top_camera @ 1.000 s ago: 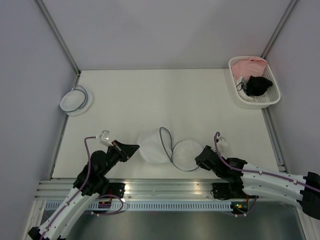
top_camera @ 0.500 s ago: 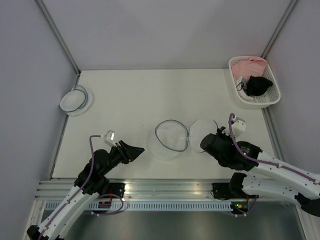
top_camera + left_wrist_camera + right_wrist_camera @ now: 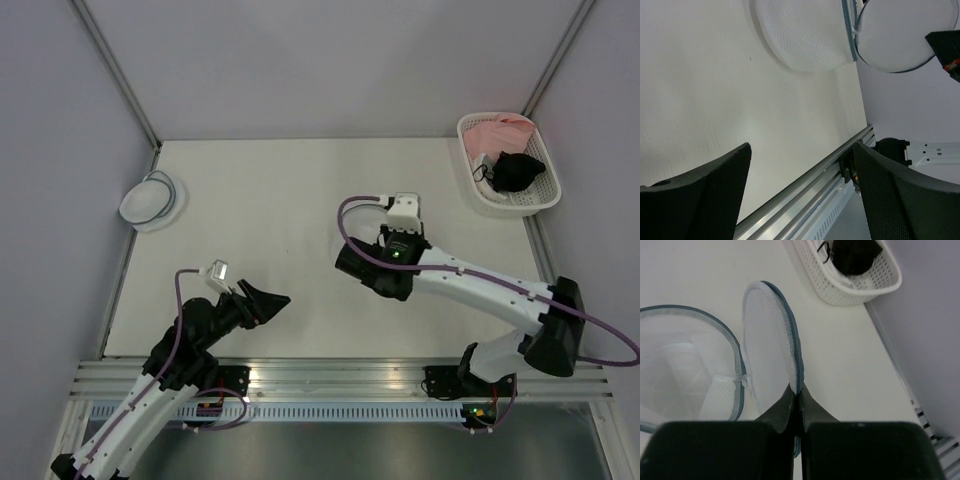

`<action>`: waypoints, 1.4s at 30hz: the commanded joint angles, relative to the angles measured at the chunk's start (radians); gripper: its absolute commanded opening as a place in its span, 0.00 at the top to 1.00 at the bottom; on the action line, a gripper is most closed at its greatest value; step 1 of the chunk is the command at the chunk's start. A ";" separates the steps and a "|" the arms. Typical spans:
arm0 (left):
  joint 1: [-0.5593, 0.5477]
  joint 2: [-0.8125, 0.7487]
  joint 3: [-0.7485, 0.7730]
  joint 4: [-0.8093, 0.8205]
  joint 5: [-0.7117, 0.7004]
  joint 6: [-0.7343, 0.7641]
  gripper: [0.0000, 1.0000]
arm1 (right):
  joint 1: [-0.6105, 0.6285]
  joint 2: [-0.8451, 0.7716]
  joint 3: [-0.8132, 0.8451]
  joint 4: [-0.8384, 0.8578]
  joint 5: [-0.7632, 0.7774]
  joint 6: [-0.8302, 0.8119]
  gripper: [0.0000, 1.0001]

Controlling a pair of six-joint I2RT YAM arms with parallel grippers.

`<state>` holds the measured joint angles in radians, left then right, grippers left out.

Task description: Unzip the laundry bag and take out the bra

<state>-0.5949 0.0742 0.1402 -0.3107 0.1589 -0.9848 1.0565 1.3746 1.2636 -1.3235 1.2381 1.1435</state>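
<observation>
The laundry bag (image 3: pixel 685 340) is unzipped, its grey-blue zipper rim open towards the right wrist camera. Its flat disc lid (image 3: pixel 767 340) stands on edge, hinged to the rim. My right gripper (image 3: pixel 799 390) is shut on the lid's zipper edge. From the left wrist, the mesh dome (image 3: pixel 800 35) and lid (image 3: pixel 902 35) lie well ahead of my left gripper (image 3: pixel 802 150), which is open and empty. From above, my right gripper (image 3: pixel 360 270) and arm cover the bag, and my left gripper (image 3: pixel 272 298) hangs near the front edge. I cannot make out the bra; only pale folds show inside.
A white basket (image 3: pixel 485 200) with pink and black clothes stands at the back right corner, also seen as the basket (image 3: pixel 855 287) ahead of the right wrist. A smaller white dome (image 3: pixel 150 200) lies at the left edge. The metal rail (image 3: pixel 840 160) runs along the front.
My right gripper shut on the lid's rim and swung inward toward the table's middle, taking the bag away from the front edge. My left gripper opened and let go of the bag.
</observation>
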 commanded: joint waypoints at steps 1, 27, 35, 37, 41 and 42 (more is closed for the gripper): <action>0.004 -0.027 0.045 -0.039 -0.013 0.032 0.13 | -0.001 0.150 0.081 -0.131 0.174 -0.114 1.00; 0.004 -0.119 0.245 -0.410 -0.334 -0.023 0.12 | 0.413 0.532 -0.059 -0.135 0.618 0.199 0.21; 0.003 -0.106 0.194 -0.153 -0.173 0.040 0.12 | 0.631 0.239 -0.032 -0.135 0.485 0.217 0.17; 0.003 -0.021 0.190 -0.070 -0.095 0.073 0.12 | 0.634 0.149 -0.014 -0.132 0.430 0.216 0.13; 0.004 0.240 0.246 0.076 -0.027 0.147 0.12 | 0.623 -0.011 -0.003 -0.120 0.243 0.243 0.02; 0.004 0.342 0.266 0.109 -0.013 0.156 0.12 | 0.623 -0.079 -0.019 -0.088 0.212 0.240 0.02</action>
<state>-0.5949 0.2478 0.3546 -0.3866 0.0429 -0.9207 1.6890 1.4208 1.2312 -1.3437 1.4616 1.3388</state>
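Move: The right hand, held high, already pinches the edge of the laundry bag's open flap. The mouth of the bag body, which the flap is to cover, lies about 14 cm to its left, 5 cm ahead and some 16 cm below. The white basket is about 32 cm ahead, 29 cm to the right and 18 cm lower, with the black bra near its middle, roughly 30 cm ahead and 31 cm right. From the left hand, the bag body is some 14 cm ahead, 17 cm right and 7 cm down. Forward and left in an arc, rolling its left side down by up to 40 degrees, the right hand carries the flap over the bag, then sinks about 12 cm while drawing back, and opens to let go. Empty, it withdraws back and up, unrolling and turning counter-clockwise. The open left hand swings about 6 cm left and returns, ending some 4 cm higher. ##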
